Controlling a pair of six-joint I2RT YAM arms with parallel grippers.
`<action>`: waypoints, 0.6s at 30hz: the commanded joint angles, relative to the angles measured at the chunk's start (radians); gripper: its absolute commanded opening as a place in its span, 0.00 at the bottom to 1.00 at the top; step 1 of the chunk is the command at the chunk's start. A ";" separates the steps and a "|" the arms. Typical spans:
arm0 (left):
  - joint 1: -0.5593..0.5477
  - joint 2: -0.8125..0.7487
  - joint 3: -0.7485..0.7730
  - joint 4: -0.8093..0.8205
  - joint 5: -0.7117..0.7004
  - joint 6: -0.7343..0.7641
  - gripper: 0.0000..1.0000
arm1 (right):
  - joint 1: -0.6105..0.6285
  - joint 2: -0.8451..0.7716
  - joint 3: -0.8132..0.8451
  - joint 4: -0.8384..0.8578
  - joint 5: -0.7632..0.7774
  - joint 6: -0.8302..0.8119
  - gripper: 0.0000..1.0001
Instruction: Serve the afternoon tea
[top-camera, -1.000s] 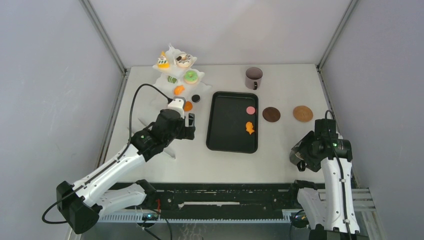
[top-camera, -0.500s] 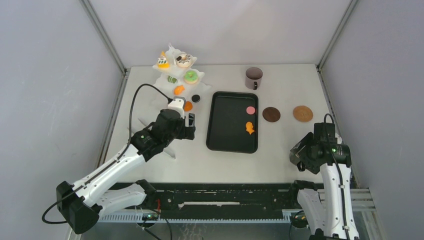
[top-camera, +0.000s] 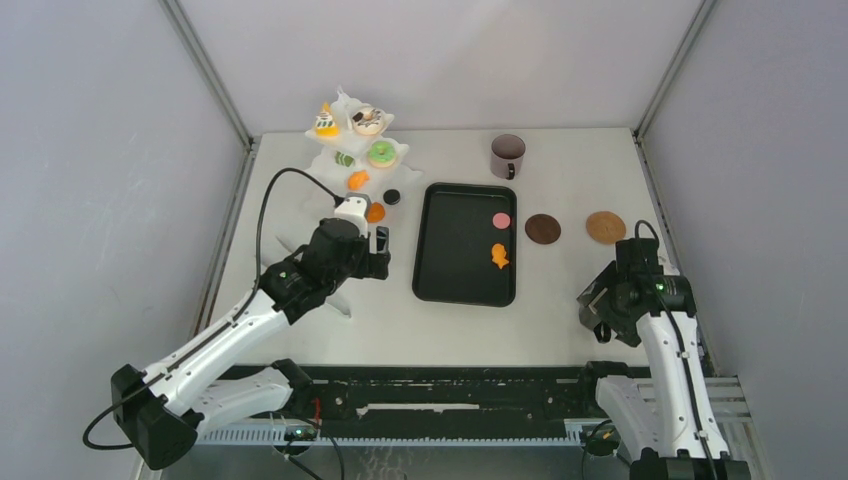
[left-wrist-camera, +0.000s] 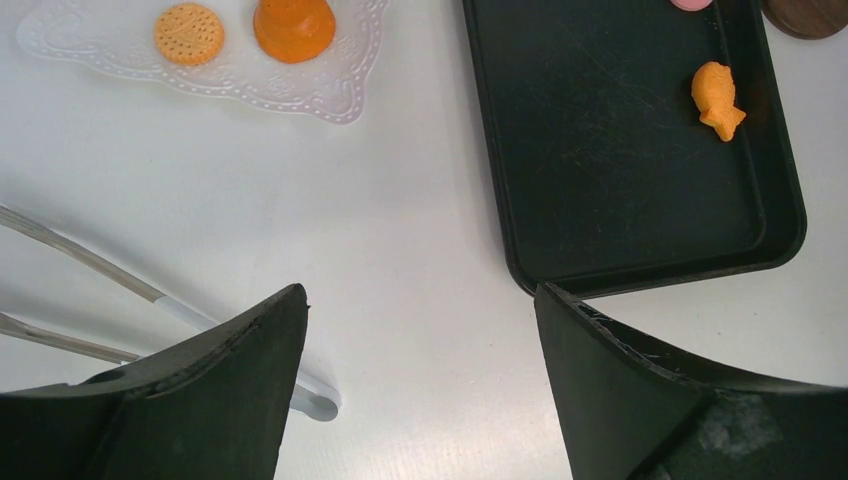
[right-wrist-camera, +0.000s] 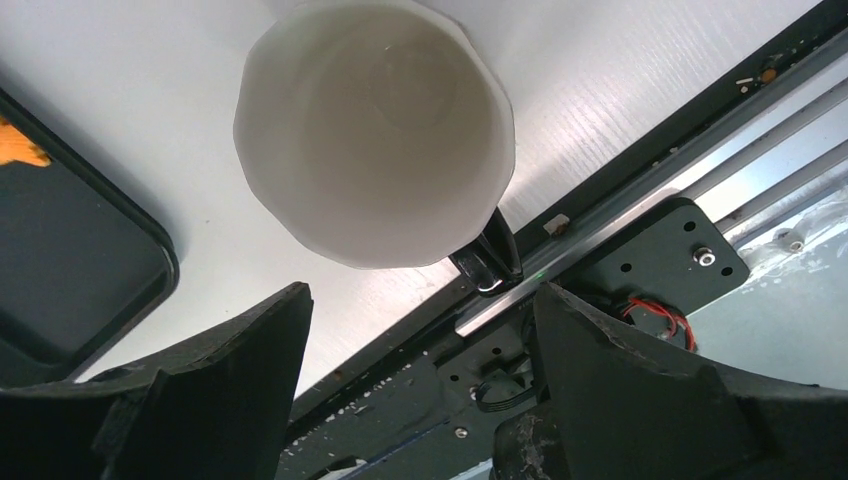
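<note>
A dark mug with a pale inside (right-wrist-camera: 375, 130) stands upright near the table's front edge, its handle toward the rail. My right gripper (right-wrist-camera: 422, 290) (top-camera: 598, 308) is open just short of it, with nothing between the fingers. A second mug (top-camera: 507, 155) stands at the back. An orange fish pastry (top-camera: 498, 256) and a pink one (top-camera: 501, 220) lie in the black tray (top-camera: 440, 250). My left gripper (left-wrist-camera: 420, 290) (top-camera: 378, 245) hangs open and empty over bare table left of the tray. An orange cookie (left-wrist-camera: 189, 33) and an orange cake (left-wrist-camera: 293, 25) sit on a lacy plate (left-wrist-camera: 335, 95).
The white tiered stand (top-camera: 340, 100) at the back left carries several pastries, among them a green doughnut (top-camera: 381, 153). A brown coaster (top-camera: 542, 228) and a tan coaster (top-camera: 605, 226) lie right of the tray. A dark cookie (top-camera: 392, 197) lies by the stand. Thin white rods (left-wrist-camera: 150, 295) lie under my left gripper.
The right gripper's jaws have spread wider and the right arm has shifted slightly; the mug now stands free ahead of its fingertips. The left arm has not moved.
</note>
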 joint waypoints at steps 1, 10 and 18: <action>0.006 -0.031 0.028 0.027 0.001 0.026 0.88 | -0.045 -0.022 0.026 0.039 0.006 0.048 0.89; 0.006 -0.038 0.026 0.026 -0.008 0.027 0.88 | -0.258 -0.026 0.039 0.091 -0.067 0.005 0.81; 0.006 -0.034 0.027 0.020 -0.008 0.032 0.88 | -0.263 0.053 0.038 0.164 -0.040 0.022 0.40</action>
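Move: The grey mug with the black handle stands just in front of the right hand, about 4 cm ahead, 1 cm to its right and with its middle some 7 cm below; its handle points back. Beyond it lie the dark coaster, about 22 cm ahead and 11 cm left of this hand, and the light brown coaster, 22 cm ahead and 3 cm right. From the left hand the mug is roughly 47 cm right and 10 cm back. Staying at nearly the same height, the right hand first slides about 3 cm to the right across the back of the grey mug while its wrist turns some 15 degrees clockwise, then heads about 2 cm forward towards the mug, over the rim near the handle. The wide-open fingers hold their spread through most of the sideways shift, then close to about half during the forward reach, still pointing steeply down; whether they touch the rim can't be told. ##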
